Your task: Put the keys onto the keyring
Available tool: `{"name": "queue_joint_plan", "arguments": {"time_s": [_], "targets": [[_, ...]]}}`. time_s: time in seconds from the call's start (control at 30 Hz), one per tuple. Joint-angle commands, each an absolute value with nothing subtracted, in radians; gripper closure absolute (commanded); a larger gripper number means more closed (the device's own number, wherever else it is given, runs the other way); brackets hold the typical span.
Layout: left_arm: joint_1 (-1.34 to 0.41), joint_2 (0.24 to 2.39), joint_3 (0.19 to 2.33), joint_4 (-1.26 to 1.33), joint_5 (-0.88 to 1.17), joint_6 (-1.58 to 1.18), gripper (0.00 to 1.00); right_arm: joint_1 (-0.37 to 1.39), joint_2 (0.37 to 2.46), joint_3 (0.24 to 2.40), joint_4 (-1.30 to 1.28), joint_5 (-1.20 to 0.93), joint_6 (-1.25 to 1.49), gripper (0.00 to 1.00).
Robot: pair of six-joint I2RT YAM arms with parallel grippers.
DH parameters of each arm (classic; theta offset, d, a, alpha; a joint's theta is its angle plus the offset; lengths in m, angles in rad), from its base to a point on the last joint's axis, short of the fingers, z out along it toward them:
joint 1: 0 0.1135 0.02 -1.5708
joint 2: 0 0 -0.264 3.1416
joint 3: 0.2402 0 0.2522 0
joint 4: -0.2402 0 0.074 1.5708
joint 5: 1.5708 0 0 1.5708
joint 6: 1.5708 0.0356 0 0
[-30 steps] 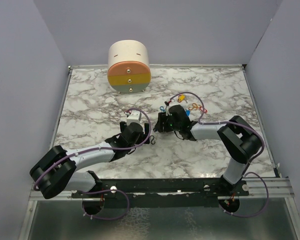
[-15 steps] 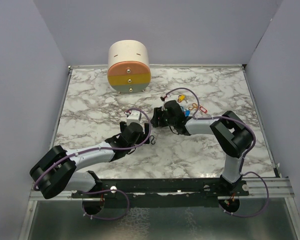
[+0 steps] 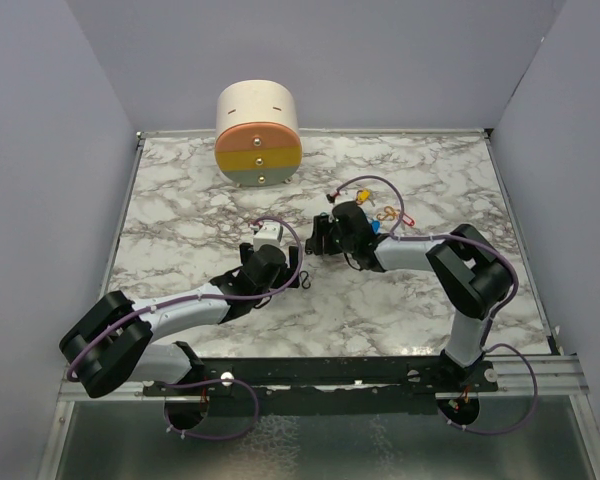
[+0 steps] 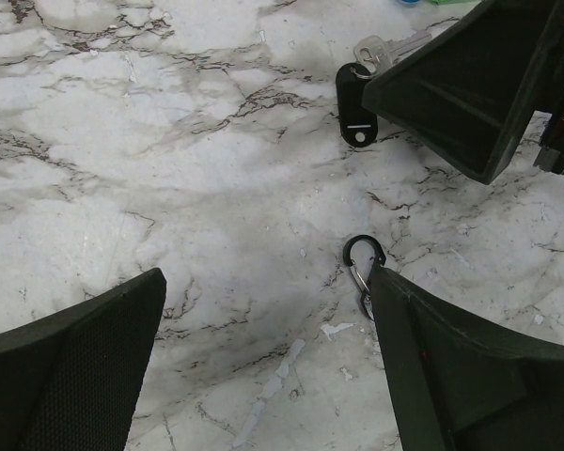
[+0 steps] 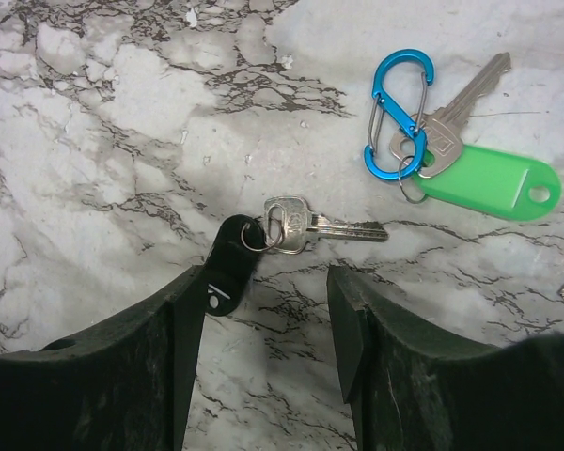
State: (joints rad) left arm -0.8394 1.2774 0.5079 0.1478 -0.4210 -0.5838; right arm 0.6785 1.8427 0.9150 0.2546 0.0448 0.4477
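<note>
A silver key (image 5: 301, 226) on a small ring with a black tag (image 5: 227, 268) lies flat just ahead of my right gripper (image 5: 263, 310), which is open with only bare marble between its fingers; the tag's end sits by the left fingertip (image 5: 190, 299). Further off lies a key with a green tag (image 5: 489, 183) on a blue carabiner (image 5: 398, 113). More keys with yellow and red tags (image 3: 385, 212) lie behind. My left gripper (image 4: 263, 319) is wide open, a small black carabiner clip (image 4: 362, 268) lying against its right finger (image 4: 423, 348). Which clip is the keyring I cannot tell.
A round cream drawer unit (image 3: 258, 135) with orange, yellow and grey fronts stands at the back left. Grey walls close in the marble table (image 3: 180, 210). The right gripper's body (image 4: 470, 85) hangs close ahead of the left gripper.
The right gripper has drifted slightly farther back and its elbow has swung inward. The left arm and the black clip have not moved.
</note>
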Motion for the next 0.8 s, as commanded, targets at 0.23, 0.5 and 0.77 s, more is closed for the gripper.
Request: {"name": "queue_joint_plan", "arguments": {"time_s": [0.23,0.5,0.77], "targets": [[-0.842,1.269,0.511,0.153,-0.451,-0.576,0.09,0.657,1.944,1.029,0.237,0.047,0.406,0.45],[-0.842,1.27,0.508,0.15,-0.461,-0.574,0.09,0.65,2.015,1.124,0.233,0.016,0.388,0.45],[-0.841,1.271,0.508,0.147,-0.462,-0.574,0.09,0.648,2.065,1.196,0.235,-0.04,0.376,0.45]]}}
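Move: The silver key on the black tag's ring lies just beyond my right hand's fingertips, about 3 cm ahead and level sideways, some 2 cm below. Its black tag is 2 cm to the left and level fore-and-aft; the blue carabiner with the green tag's key is roughly 8 cm ahead and 1 cm right; the black carabiner sits some 9 cm back and 3 cm left. From my left hand the silver key is about 9 cm ahead and 10 cm right. Skimming low and level over the table, I carry my right hand forward some 5 cm and about 3 cm to the left, across the silver key. The half-open fingers keep their gap, and the right-hand finger catches the key's blade and pushes it ahead of itself; the fingertips tilt up only a few degrees. ##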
